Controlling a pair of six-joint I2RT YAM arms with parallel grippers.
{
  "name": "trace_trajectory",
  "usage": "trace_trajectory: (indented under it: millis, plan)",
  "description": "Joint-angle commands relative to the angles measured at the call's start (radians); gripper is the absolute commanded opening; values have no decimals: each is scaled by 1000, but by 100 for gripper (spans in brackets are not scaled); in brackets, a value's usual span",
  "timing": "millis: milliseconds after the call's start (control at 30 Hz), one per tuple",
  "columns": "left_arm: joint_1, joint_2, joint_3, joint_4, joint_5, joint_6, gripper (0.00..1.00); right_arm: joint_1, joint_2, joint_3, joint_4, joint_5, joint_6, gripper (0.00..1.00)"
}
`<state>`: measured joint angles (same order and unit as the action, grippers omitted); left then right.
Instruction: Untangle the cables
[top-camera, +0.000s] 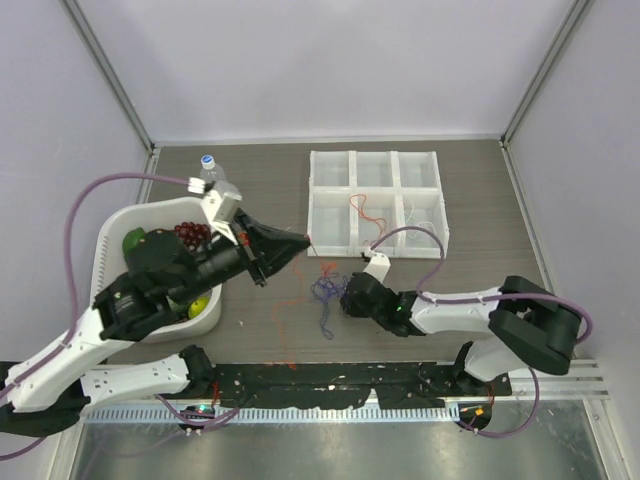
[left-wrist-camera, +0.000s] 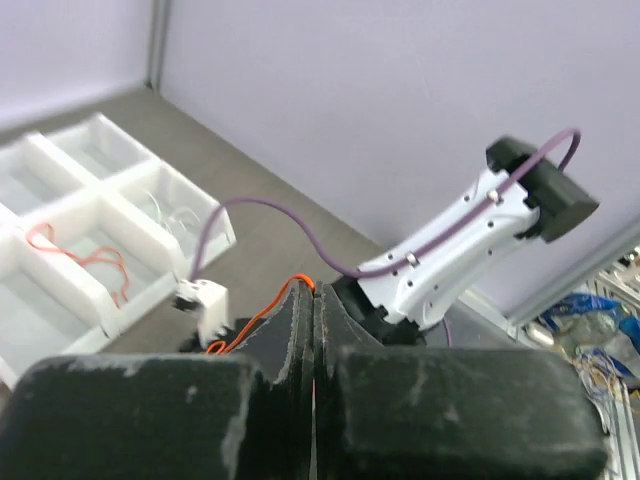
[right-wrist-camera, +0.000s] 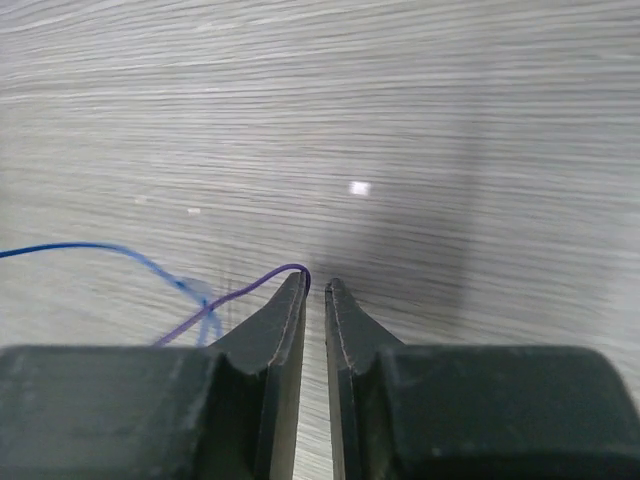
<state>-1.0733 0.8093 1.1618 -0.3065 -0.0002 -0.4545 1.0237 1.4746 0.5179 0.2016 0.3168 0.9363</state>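
Observation:
A small tangle of dark blue and purple cables (top-camera: 325, 292) lies on the table in front of the tray. My left gripper (top-camera: 308, 241) hangs above it, shut on a thin orange-red cable (left-wrist-camera: 255, 318) that arches out of the fingertips (left-wrist-camera: 300, 300) and drops away to the left. My right gripper (top-camera: 346, 296) is low at the tangle's right side. Its jaws stand a narrow slit apart, with table showing between them. A purple cable (right-wrist-camera: 240, 292) hooks over the tip of the left finger (right-wrist-camera: 290, 300). A blue cable (right-wrist-camera: 100, 247) crosses it further left.
A white tray (top-camera: 312, 205) of compartments at the back holds an orange-red cable (top-camera: 365, 210) and a white one (top-camera: 425, 215). On the left a white basket (top-camera: 110, 240) holds fruit, with a bottle (top-camera: 210, 170) behind it. A faint orange strand (top-camera: 283, 335) lies near the front edge.

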Motion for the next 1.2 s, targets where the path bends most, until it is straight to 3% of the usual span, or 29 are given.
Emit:
trace_trajectory:
  millis: [0,133,300,333,433,533,700,933,1033,1167]
  plan:
    - [-4,13,149,-74,-95,131,0,-2,-128,-62,-322,301,97,20]
    - [-5,82,248,-141,-165,129,0,-4,-287,-82,-439,386,115,27]
    - [-4,122,272,-161,-212,122,0,-19,-448,-46,-580,421,76,50]
    - [-5,125,274,-160,-211,120,0,-20,-465,-32,-571,382,-4,53]
    - [-4,133,282,-161,-196,119,0,-20,-562,-1,-440,167,-308,55]
    - [-4,142,286,-169,-179,114,0,-19,-634,56,-418,5,-434,56]
    - [-5,139,280,-158,-161,91,0,-19,-669,57,-173,-379,-586,56]
    - [-4,131,300,-163,-139,80,0,10,-550,33,134,-368,-585,57]
    - [-5,133,314,-167,-136,80,0,24,-492,53,189,-258,-591,58]
    - [-4,136,329,-171,-126,83,0,32,-433,79,245,-254,-620,58]
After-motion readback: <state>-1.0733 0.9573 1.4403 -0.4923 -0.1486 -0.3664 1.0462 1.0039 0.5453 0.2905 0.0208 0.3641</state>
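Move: The right gripper is just above the table at the tangle's right side. The blue-purple tangle's middle is about 4 cm to its left, level with it fore and aft and some 2 cm above. The divided tray's middle is roughly 20 cm ahead and 8 cm to its right, and a loose orange strand runs about 12 cm left and 3 cm back. From the raised left gripper, which holds the orange cable, the tangle is about 38 cm below, 7 cm ahead and 4 cm right. Draw the right gripper about 11 cm right, low over the table, with the purple strand at its tips, opening the fingers to let the strand go. Then lift it some 18 cm while sweeping back left, tipping the fingers up and turning counter-clockwise until they face the hanging tangle. Keep the left gripper shut on the orange cable, raising it briefly, then easing it forward and partly down. ##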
